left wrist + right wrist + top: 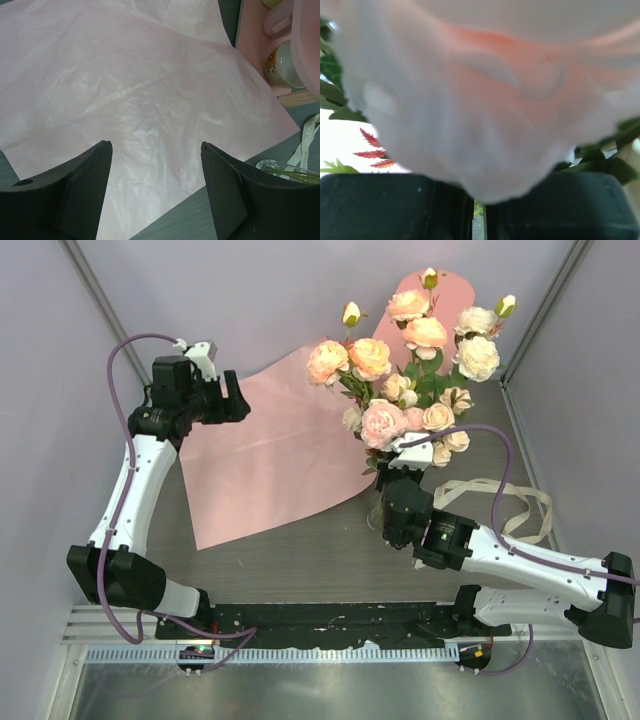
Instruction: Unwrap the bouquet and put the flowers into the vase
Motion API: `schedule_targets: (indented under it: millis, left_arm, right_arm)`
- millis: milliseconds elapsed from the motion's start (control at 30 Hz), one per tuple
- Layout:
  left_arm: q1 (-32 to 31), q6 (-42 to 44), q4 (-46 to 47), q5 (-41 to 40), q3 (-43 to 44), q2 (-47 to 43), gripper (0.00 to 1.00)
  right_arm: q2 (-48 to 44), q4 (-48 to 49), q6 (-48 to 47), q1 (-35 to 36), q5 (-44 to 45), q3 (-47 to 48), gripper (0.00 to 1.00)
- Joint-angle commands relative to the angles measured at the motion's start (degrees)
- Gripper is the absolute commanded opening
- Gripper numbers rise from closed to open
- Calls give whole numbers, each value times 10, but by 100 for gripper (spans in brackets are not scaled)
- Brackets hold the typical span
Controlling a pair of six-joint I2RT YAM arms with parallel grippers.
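Observation:
The flowers (405, 370), pink, peach and cream roses on leafy stems, stand upright as a bunch at the right middle. My right gripper (395, 475) sits just under the blooms, shut on the stems. In the right wrist view a blurred pale rose (480, 90) fills the frame, and a green stem shows in the narrow slit between the fingers (420, 210). The clear glass vase (268, 165) shows low at the right of the left wrist view, with green stems (296, 173) beside it. My left gripper (238, 400) (156, 145) hangs open and holds nothing above the flat pink paper (270, 455) (130, 90).
A cream ribbon (520, 505) (307, 145) lies loose on the table to the right of the flowers. A pink shelf (455, 290) (255, 45) stands at the back, with a small cup (286, 62) in it. Grey walls close in on both sides.

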Motion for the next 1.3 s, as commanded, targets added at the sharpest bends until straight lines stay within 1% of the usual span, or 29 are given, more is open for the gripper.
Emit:
schedule_targets:
  millis: [0,167,267,433,467,533,567,633,733,767,800,833,933,1200,1267]
  left_arm:
    - [-3,4,13,9,25,-5,75]
    - [-5,5,12,9,25,-3,75]
    - [-6,5,11,9,26,-2,75]
    - [-8,6,10,10,27,-3,75]
    - [-7,6,10,10,27,-3,75]
    - [-7,5,10,10,27,-2,75]
    - [-7,5,10,10,27,-3,75]
    - [-8,5,10,10,27,-2,75]
    - [-9,5,9,10,27,-1,75]
    - [-10,6,10,11,27,-1,75]
    - [-10,6,8,11,27,-1,75]
    - [-10,6,9,10,28,-1,75]
    - [-10,4,8,11,28,-1,75]
    - [-11,2,9,18,29,1,75]
    - [-11,1,9,19,29,2,75]
  right_arm:
    - [5,-8,51,-8,-9,-17,1]
    - [4,-2,75,-18,-17,-49,1]
    - [1,12,74,-19,-24,-66,1]
    - [-1,-2,65,-20,-26,-61,2]
    - [-5,-3,64,-19,-31,-57,7]
    - [-7,-16,63,-20,-35,-53,13]
    - [-9,-20,63,-20,-39,-49,19]
    - [-10,-40,69,-20,-45,-37,26]
    - [-12,-79,85,-19,-54,-23,30]
    - [-13,-88,90,-17,-55,-14,34]
    - [-16,-104,94,-16,-57,-11,36]
    - [-19,-111,100,-16,-57,-6,41]
    - [-29,-138,108,-9,-67,8,46]
    - [-55,-180,121,1,-70,28,48]
    - [-61,-184,121,2,-81,32,50]
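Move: The vase stands under the right gripper, its middle about 18 cm below and hardly 1 cm ahead; this gripper already holds the last flower's stem over the mouth, a pink bloom close above the fingers. The pink shelf is some 20 cm beyond the vase and 6 cm to its right, and the ribbon lies about 22 cm to the vase's right and 3 cm farther out. From the left gripper the vase is roughly 28 cm right, 13 cm back and 17 cm below. Lower the right gripper about 3 cm straight down, keeping the stem pinched, to push the flower deeper into the vase among the other stems. Pause there, then open the fingers to about half to let the stem go, tipping them slightly down and turning a little counter-clockwise, and ease back some 1.5 cm towards the base. ##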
